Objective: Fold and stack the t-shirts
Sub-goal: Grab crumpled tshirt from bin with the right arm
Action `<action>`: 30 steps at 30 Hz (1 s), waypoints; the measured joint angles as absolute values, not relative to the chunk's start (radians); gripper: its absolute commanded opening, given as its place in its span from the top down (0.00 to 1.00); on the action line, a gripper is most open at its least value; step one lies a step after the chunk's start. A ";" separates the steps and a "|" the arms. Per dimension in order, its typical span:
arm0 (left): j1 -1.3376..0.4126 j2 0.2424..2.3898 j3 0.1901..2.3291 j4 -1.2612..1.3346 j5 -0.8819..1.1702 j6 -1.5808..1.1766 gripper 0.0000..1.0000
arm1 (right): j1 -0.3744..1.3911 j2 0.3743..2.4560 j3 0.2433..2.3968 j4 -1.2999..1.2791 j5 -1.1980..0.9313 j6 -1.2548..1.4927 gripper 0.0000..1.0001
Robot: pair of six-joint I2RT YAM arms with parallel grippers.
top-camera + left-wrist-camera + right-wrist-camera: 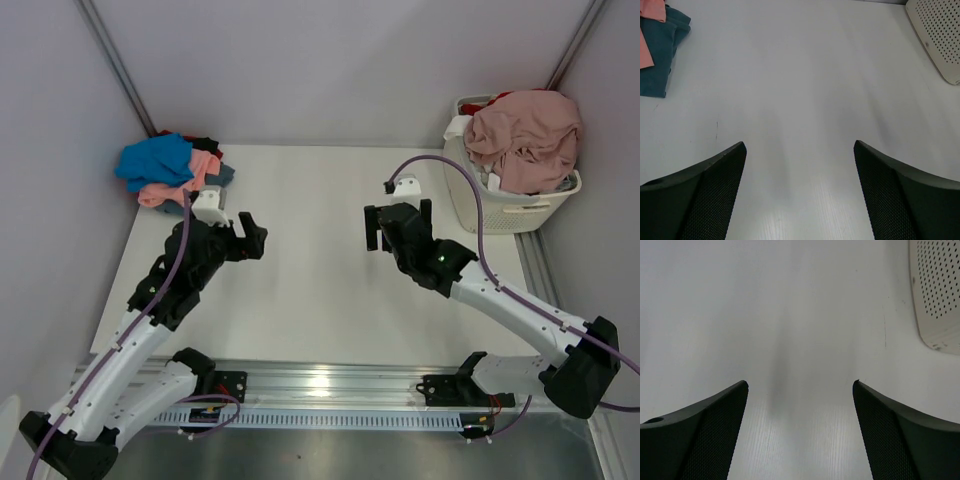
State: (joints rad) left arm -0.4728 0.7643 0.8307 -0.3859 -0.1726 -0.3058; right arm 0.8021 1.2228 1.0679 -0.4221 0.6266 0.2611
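A pile of t-shirts (170,165) lies at the table's back left corner, a blue one on top with salmon (195,172) and slate (222,176) cloth under it. In the left wrist view its slate edge (660,55) and salmon edge (649,25) show at the top left. A dusty-pink t-shirt (525,135) is heaped in the basket at the back right. My left gripper (253,237) hangs open over bare table, right of the pile; between its fingers (800,147) there is nothing. My right gripper (398,224) is open and empty too (800,385), left of the basket.
The white perforated laundry basket (505,212) stands at the table's back right corner; its wall shows in the left wrist view (940,35) and the right wrist view (937,290). Grey walls enclose the white table (310,290) on three sides. A metal rail (330,385) runs along the near edge.
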 measured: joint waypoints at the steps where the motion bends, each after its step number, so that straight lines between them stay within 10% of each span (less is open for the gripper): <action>1: -0.473 0.766 0.831 -0.386 -0.172 -0.306 0.07 | 0.802 1.223 1.068 -0.422 0.625 0.261 0.09; 17: -0.474 0.772 0.831 -0.387 -0.146 -0.308 0.07 | 0.772 1.424 1.221 -0.419 0.721 0.197 0.09; 30: -0.480 0.744 0.831 -0.391 -0.145 -0.314 0.07 | 0.343 1.608 1.623 -0.486 0.783 0.231 0.11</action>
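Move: Ahead and well to the right of the right hand, the crumpled pink t-shirt lies roughly 23 cm farther out, 32 cm right and 3 cm lower. The white bin under it centres about 21 cm ahead and 30 cm right, 13 cm down; a white cloth over its left rim is some 26 cm ahead, 16 cm right, and a red cloth 33 cm ahead, 22 cm right, both about 4 cm lower. From the left hand the t-shirt is about 27 cm ahead, 70 cm right and 6 cm lower. Swinging out to the bin after barely stirring at first, the right hand goes forward, then increasingly rightward, about 14 cm forward and 15 cm right in all. It climbs some 8 cm towards the crumpled t-shirt and turns about 33 degrees clockwise, fingers staying wide open and still short of the cloth. ##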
